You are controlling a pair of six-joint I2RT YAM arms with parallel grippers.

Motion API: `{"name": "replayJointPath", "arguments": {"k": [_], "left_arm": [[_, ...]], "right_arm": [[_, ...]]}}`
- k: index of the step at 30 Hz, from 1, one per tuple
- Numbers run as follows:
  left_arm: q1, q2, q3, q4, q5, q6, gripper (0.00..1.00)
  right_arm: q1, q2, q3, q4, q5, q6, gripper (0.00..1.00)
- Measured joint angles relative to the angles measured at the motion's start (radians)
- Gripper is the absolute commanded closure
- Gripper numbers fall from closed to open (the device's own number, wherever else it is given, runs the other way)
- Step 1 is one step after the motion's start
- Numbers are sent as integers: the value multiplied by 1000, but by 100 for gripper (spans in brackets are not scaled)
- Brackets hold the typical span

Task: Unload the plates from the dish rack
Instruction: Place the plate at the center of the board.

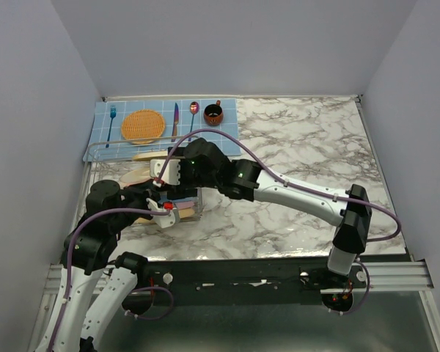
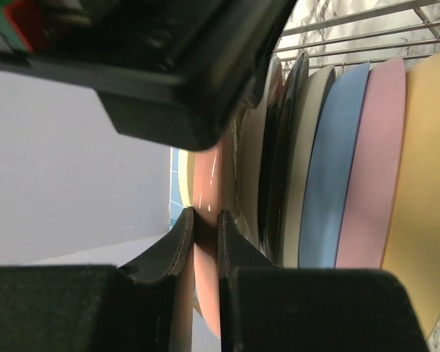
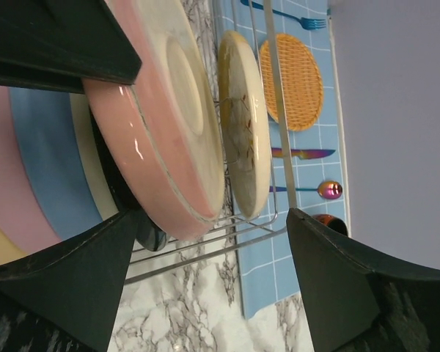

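Note:
The dish rack point(image 3: 205, 253), silver wire, holds several plates on edge. In the left wrist view my left gripper point(image 2: 205, 216) is shut on the rim of a salmon-pink plate point(image 2: 207, 176) at the row's left end. To its right stand a black-rimmed plate point(image 2: 287, 139), a blue plate point(image 2: 330, 169), a pink plate point(image 2: 374, 161) and a yellow plate point(image 2: 425, 183). My right gripper point(image 3: 213, 216) hangs open at the rim of the tilted pink plate point(image 3: 161, 110), beside a cream twig plate point(image 3: 246, 125), holding nothing. From above, both grippers point(image 1: 165, 209) point(image 1: 161, 172) crowd over the rack and hide most of it.
A blue checked placemat point(image 1: 227, 136) lies behind the rack with a woven orange disc point(image 1: 142, 126), fork point(image 1: 111, 123), knife point(image 1: 175, 121), spoon point(image 1: 193, 114) and dark red cup point(image 1: 213, 114). Marble tabletop point(image 1: 308, 139) stretches right. A wall point(image 1: 29, 110) stands close on the left.

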Motion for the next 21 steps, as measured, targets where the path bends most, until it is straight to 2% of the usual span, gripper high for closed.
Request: {"name": "replayJointPath", "arguments": {"k": [3, 6, 7, 10, 21], "left_arm": [[0, -2, 0, -1, 0, 1, 100], [0, -6, 0, -3, 1, 1, 100], [0, -8, 0, -4, 2, 1, 100], [0, -13, 0, -6, 3, 2, 100], [0, -29, 0, -13, 11, 3, 100]], "right_arm": [[11, 12, 3, -5, -8, 6, 11], [18, 24, 14, -12, -11, 11, 17], [19, 29, 18, -12, -11, 12, 24], [20, 39, 23, -12, -11, 17, 33], [20, 97, 56, -11, -13, 26, 45]]}}
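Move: To the right hand's left lies the pink plate already pinched in the left fingers: its middle is about 7 cm left, 2 cm ahead and 5 cm below, with the near rim just short of the open jaws. The flowered plate stands roughly 6 cm beyond it, the black plate 3 cm behind it and the blue plate 6 cm behind, all some 2 cm lower. From the left hand, the pink plate's middle is about 2 cm ahead, 3 cm left and 7 cm below. Sinking about 3 cm and easing some 2 cm to its left, the right hand works its jaws over the near right rim of the pink plate, one finger on each side, and narrows them from nearly wide open to a bit over half. The left hand keeps its pinch on the rim, easing back only slightly. ##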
